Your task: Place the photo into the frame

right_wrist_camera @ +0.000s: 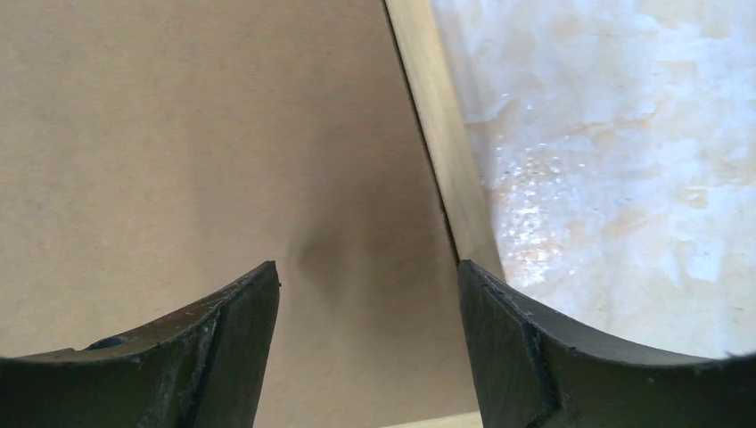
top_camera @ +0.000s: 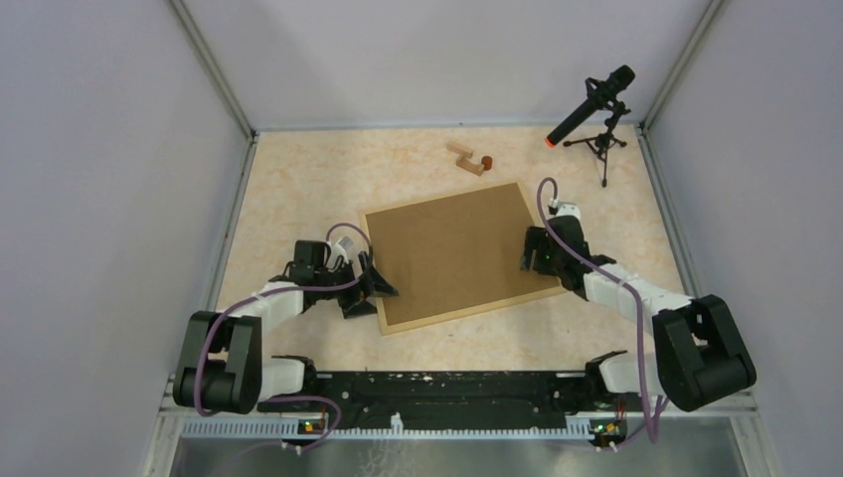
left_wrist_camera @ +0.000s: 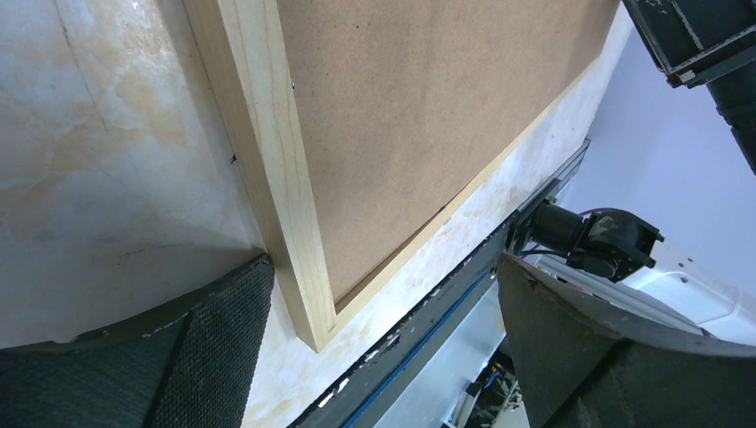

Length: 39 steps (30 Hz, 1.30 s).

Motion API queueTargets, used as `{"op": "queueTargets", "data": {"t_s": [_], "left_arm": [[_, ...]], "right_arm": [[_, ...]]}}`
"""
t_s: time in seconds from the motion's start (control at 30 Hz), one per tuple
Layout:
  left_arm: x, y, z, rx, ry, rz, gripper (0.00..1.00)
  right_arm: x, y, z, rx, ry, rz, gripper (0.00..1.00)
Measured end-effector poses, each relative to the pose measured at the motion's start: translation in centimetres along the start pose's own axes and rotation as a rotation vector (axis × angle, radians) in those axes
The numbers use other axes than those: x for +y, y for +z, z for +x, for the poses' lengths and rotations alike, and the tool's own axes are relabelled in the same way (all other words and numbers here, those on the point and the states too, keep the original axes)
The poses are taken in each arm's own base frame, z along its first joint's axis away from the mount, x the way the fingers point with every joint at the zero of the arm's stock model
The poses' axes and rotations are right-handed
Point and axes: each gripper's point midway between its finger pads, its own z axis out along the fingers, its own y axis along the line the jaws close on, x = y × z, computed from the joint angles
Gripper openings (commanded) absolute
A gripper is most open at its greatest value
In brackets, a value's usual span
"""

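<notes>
The frame (top_camera: 459, 253) lies flat and face down in the middle of the table, its brown board back up inside pale wood rails. The photo is hidden. My left gripper (top_camera: 370, 288) is open at the frame's near left corner, its jaws astride that corner (left_wrist_camera: 308, 325). My right gripper (top_camera: 529, 260) is open at the frame's right edge, just above the brown board (right_wrist_camera: 205, 160), with the right rail (right_wrist_camera: 446, 160) passing beside the right finger (right_wrist_camera: 526, 348).
Small wooden blocks (top_camera: 467, 159) with a small red-brown piece lie behind the frame. A black microphone on a tripod (top_camera: 599, 127) stands at the back right. Grey walls close in the sides. The black base rail (top_camera: 437, 390) runs along the near edge.
</notes>
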Motion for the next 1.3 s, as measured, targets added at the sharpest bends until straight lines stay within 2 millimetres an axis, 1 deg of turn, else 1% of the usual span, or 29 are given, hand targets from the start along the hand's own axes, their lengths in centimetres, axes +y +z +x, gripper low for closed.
{"op": "queueTargets", "data": {"t_s": [0.1,0.33,0.47,0.57,0.63,0.73,0.8,0.93,1.07,1.13,1.2,1.27,1.3], "left_arm": [[0.0,0.0,0.0,0.001,0.002,-0.002,0.99],[0.1,0.0,-0.1,-0.002,-0.001,-0.011,0.99],[0.1,0.0,-0.1,-0.002,-0.001,-0.012,0.99],[0.1,0.0,-0.1,-0.002,-0.002,-0.013,0.99],[0.1,-0.1,-0.1,-0.001,-0.002,-0.013,0.99],[0.1,-0.1,-0.1,-0.002,-0.001,-0.015,0.99],[0.1,-0.1,-0.2,-0.002,-0.002,-0.020,0.99],[0.2,-0.1,-0.3,-0.003,-0.004,-0.034,0.99],[0.5,-0.3,-0.8,-0.023,0.003,-0.081,0.99],[0.6,-0.5,-1.1,-0.043,0.013,-0.098,0.99],[0.7,-0.4,-1.2,-0.045,0.011,-0.102,0.99],[0.6,-0.2,-1.1,-0.036,0.006,-0.101,0.99],[0.4,0.0,-1.0,-0.028,0.006,-0.100,0.99]], "right_arm": [[0.5,-0.2,0.0,0.007,-0.015,-0.006,0.77],[0.7,-0.7,0.5,0.050,-0.029,0.000,0.78],[1.2,-1.1,0.7,0.080,-0.017,-0.022,0.81],[1.9,-1.6,1.0,0.101,0.001,-0.056,0.85],[1.9,-1.9,1.1,0.108,0.010,-0.059,0.87],[1.7,-2.2,1.0,0.114,0.018,-0.041,0.88],[1.5,-2.4,0.4,0.105,0.036,-0.016,0.88],[0.9,-3.2,-1.0,0.079,0.114,0.047,0.89],[0.0,-4.4,-1.4,0.074,0.234,0.071,0.90],[-1.4,-4.9,-1.8,0.052,0.339,0.081,0.91],[-3.2,-5.5,-1.8,0.022,0.441,0.104,0.92],[-4.6,-5.9,-1.5,-0.007,0.510,0.128,0.92],[-5.0,-5.9,-1.4,-0.014,0.527,0.132,0.92]]}}
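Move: The frame's near-right corner lies about 6 cm to the right of the right hand, 5 cm back and some 3 cm below. The backing board under the fingers has its middle about 16 cm to the left and 2 cm ahead; the right rail's middle is roughly 8 cm ahead and 1 cm to the right, both about 3 cm below. From the left hand the same corner lies some 40 cm to the right, 3 cm ahead and 4 cm below. The backing board's near-right part is left free: the right fingers open wider as the hand draws back about 2 cm and slightly left low over the board, then it lifts off and swings right and further back to above the frame's near-right corner, ending about 4 cm higher, turned some 25 degrees clockwise. The left hand stays by the near-left corner, shifting only about 1 cm. ##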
